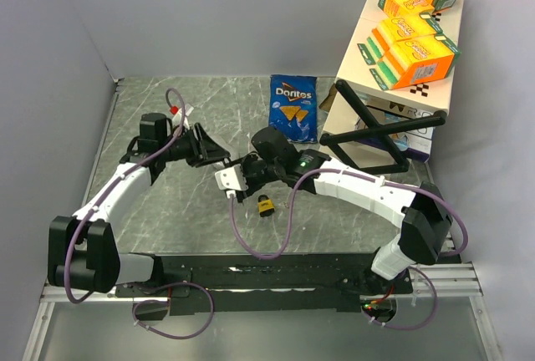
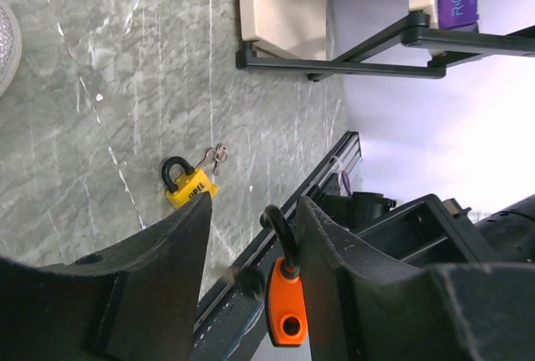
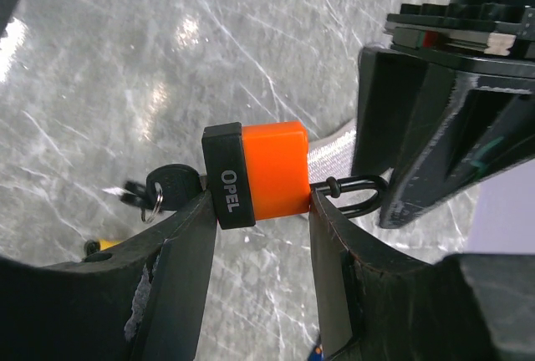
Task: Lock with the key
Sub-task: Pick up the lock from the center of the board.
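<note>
My right gripper (image 3: 261,202) is shut on an orange padlock (image 3: 272,169) with a black OPEL base, held clear of the table. A black-headed key (image 3: 170,185) on a ring sticks into the base. The black shackle (image 3: 358,187) points toward my left gripper (image 2: 255,206). There the shackle (image 2: 282,237) sits between the jaws, against one finger (image 2: 343,269) and apart from the other, so that gripper is open. In the top view the two grippers (image 1: 224,159) (image 1: 236,181) meet mid-table.
A yellow padlock (image 1: 266,205) with keys lies on the marble table (image 1: 184,211) just below the grippers. Behind stand a Doritos bag (image 1: 292,109), a black frame stand (image 1: 380,137) and a shelf with orange boxes (image 1: 414,31).
</note>
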You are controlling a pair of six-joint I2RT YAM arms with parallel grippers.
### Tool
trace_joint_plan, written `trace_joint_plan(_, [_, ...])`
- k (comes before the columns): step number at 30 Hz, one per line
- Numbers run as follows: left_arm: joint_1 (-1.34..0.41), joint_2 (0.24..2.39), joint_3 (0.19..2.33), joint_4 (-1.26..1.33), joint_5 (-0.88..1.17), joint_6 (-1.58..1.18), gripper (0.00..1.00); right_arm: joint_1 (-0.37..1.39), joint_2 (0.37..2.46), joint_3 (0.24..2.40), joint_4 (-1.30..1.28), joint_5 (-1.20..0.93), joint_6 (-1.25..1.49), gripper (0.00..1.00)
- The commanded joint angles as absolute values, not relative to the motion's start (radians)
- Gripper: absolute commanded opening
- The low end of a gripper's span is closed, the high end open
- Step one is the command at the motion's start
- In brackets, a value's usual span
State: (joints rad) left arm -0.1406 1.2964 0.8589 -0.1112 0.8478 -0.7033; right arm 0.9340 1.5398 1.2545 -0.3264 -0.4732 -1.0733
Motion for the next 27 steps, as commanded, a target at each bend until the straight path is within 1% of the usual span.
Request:
trace_joint_plan(1, [-0.16, 1.304, 0.89, -0.13, 0.834, -0.664, 0.5, 0.945, 1.537, 1.287, -0.305, -0.413, -1.115, 0.0])
trace_joint_plan(6, [-0.182, 1.31, 0.89, -0.132, 0.845, -0.652, 0.49, 0.95, 1.552, 1.301, -0.321, -0.405, -1.111, 0.0])
trace_joint_plan(12, [-0.204, 1.313, 0.891, -0.133, 0.85, -0.641, 0.43, 0.954, 1.566, 1.321, -0.342, -0.405, -1.109, 0.0])
trace_joint_plan(13, [-0.209, 1.316, 0.891, -0.133, 0.856, -0.641, 0.4, 0.957, 1.568, 1.322, -0.342, -0.402, -1.109, 0.0])
trace_joint_plan(15, [-0.21, 1.316, 0.891, -0.129, 0.857, -0.641, 0.36, 0.956, 1.569, 1.327, -0.342, -0.402, -1.114, 0.0])
trace_joint_plan(18, [-0.212, 1.318, 0.891, -0.123, 0.865, -0.646, 0.21, 0.962, 1.571, 1.328, -0.341, -0.402, -1.117, 0.0])
trace_joint_plan(19, [-0.212, 1.318, 0.891, -0.117, 0.867, -0.65, 0.14, 0.962, 1.572, 1.33, -0.339, -0.402, -1.117, 0.0])
trace_joint_plan(21, [-0.212, 1.316, 0.896, -0.117, 0.865, -0.657, 0.08, 0.96, 1.574, 1.328, -0.333, -0.402, -1.117, 0.0])
trace_joint_plan(22, [-0.21, 1.319, 0.9, -0.124, 0.865, -0.66, 0.01, 0.962, 1.572, 1.328, -0.33, -0.4, -1.117, 0.0])
trace_joint_plan(24, [-0.201, 1.324, 0.929, -0.129, 0.87, -0.66, 0.01, 0.962, 1.566, 1.313, -0.308, -0.387, -1.108, 0.0])
trace_joint_plan(25, [-0.181, 1.324, 0.94, -0.126, 0.879, -0.663, 0.01, 0.962, 1.563, 1.307, -0.276, -0.373, -1.101, 0.04])
trace_joint_plan(26, [-0.167, 1.322, 0.954, -0.121, 0.887, -0.676, 0.01, 0.96, 1.554, 1.299, -0.258, -0.351, -1.082, 0.1])
trace_joint_plan(27, [-0.154, 1.319, 0.96, -0.117, 0.906, -0.681, 0.01, 0.96, 1.551, 1.289, -0.241, -0.335, -1.066, 0.34])
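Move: The orange lock is already in the right fingers, shackle pointing forward; its body lies about 4 cm back from the left hand, 2 cm to the right and 2 cm lower. From the right hand, the yellow lock lies on the table some 6 cm back, 8 cm right and 17 cm down. The silver pad lies about 3 cm ahead of the left hand, 1 cm to its left and 18 cm below. The orange lock's shackle, standing at the half-open left fingertips, is pinched as the left hand eases some 2 cm to the right and a little back and its fingers close fully around the shackle. The right hand keeps its grip on the body, sinking about 2 cm with its fingertips dipping slightly. ##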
